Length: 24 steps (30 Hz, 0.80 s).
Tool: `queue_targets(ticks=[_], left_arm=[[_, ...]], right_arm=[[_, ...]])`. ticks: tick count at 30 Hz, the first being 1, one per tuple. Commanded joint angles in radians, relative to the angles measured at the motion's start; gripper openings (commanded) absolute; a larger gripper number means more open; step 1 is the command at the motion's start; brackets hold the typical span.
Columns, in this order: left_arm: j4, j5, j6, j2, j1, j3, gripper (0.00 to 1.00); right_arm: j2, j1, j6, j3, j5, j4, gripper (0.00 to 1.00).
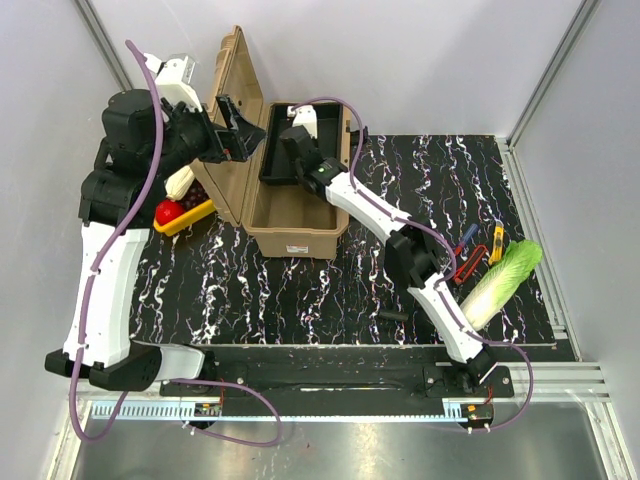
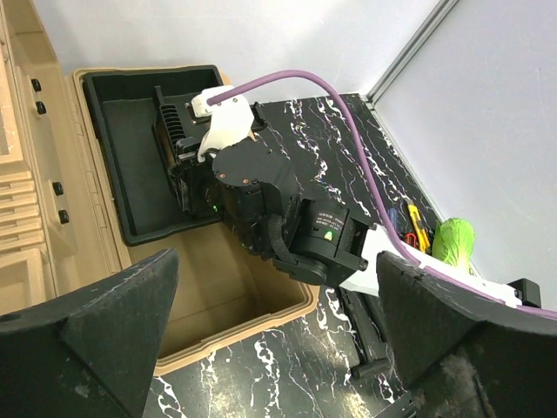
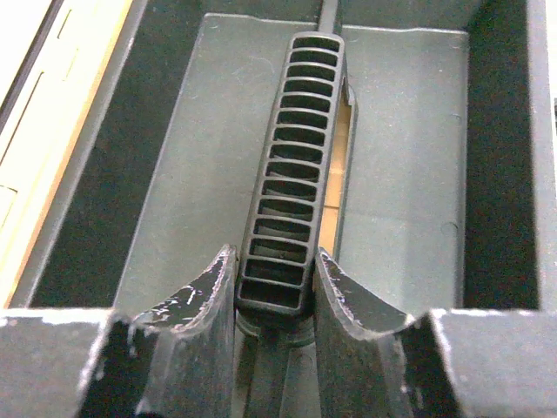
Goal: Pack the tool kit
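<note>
The tan toolbox (image 1: 298, 238) stands open at the back of the table, its lid (image 1: 232, 95) raised on the left. The black inner tray (image 1: 275, 168) is at the box's far end. My right gripper (image 3: 277, 283) is shut on the tray's ribbed centre handle (image 3: 294, 148), and it also shows in the top view (image 1: 298, 138). My left gripper (image 1: 233, 135) is open and empty beside the lid. In its wrist view (image 2: 277, 287) it hovers above the box's empty near half (image 2: 213, 300). Small hand tools (image 1: 478, 250) lie at the right.
A yellow tray of fruit (image 1: 185, 215) sits left of the box, partly behind the left arm. A cabbage (image 1: 503, 280) lies at the right edge by the tools. A small black piece (image 1: 393, 315) lies on the marbled mat near the front.
</note>
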Motion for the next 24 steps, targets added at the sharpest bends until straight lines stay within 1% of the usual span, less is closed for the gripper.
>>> queue_targets(ticks=[1,8,13,16,19,24], left_arm=[[0.015,-0.02,-0.009,-0.01,-0.002,0.054,0.99],[0.012,-0.013,-0.009,-0.012,-0.002,0.069,0.99],[0.012,-0.009,-0.013,-0.013,0.0,0.066,0.99],[0.012,-0.009,-0.012,-0.015,-0.002,0.065,0.99],[0.01,-0.008,-0.012,-0.018,0.0,0.062,0.99],[0.01,-0.008,-0.012,-0.016,-0.002,0.056,0.99]], right_arm=[[-0.114,0.016,-0.07,0.066,0.114,0.147,0.0],[-0.18,0.022,-0.09,0.093,0.146,0.152,0.0],[-0.24,0.021,-0.147,0.086,0.178,0.155,0.0],[-0.286,0.014,-0.19,0.053,0.198,0.158,0.0],[-0.346,-0.015,-0.205,-0.029,0.226,0.168,0.0],[-0.528,-0.113,-0.182,-0.274,0.237,0.241,0.0]])
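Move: The black tray still sits in the far part of the open toolbox, its middle about 4 cm ahead of the right hand and 5 cm below; the fingers are already closed on the near end of its handle. The toolbox's middle lies some 5 cm back and 10 cm down, and the raised lid about 14 cm left, 5 cm back and 5 cm higher. From the left hand the tray is roughly 28 cm ahead, 13 cm right, 33 cm below. The black tray is lifted by its handle out of the toolbox, the right fingers keeping their pinch on it: slowly at first, then quickly, some 16 cm up in all. As it rises the hand swings about 8 cm to the right, away from the raised lid and slightly back, while the wrist tips the fingers up by about 15 degrees. ##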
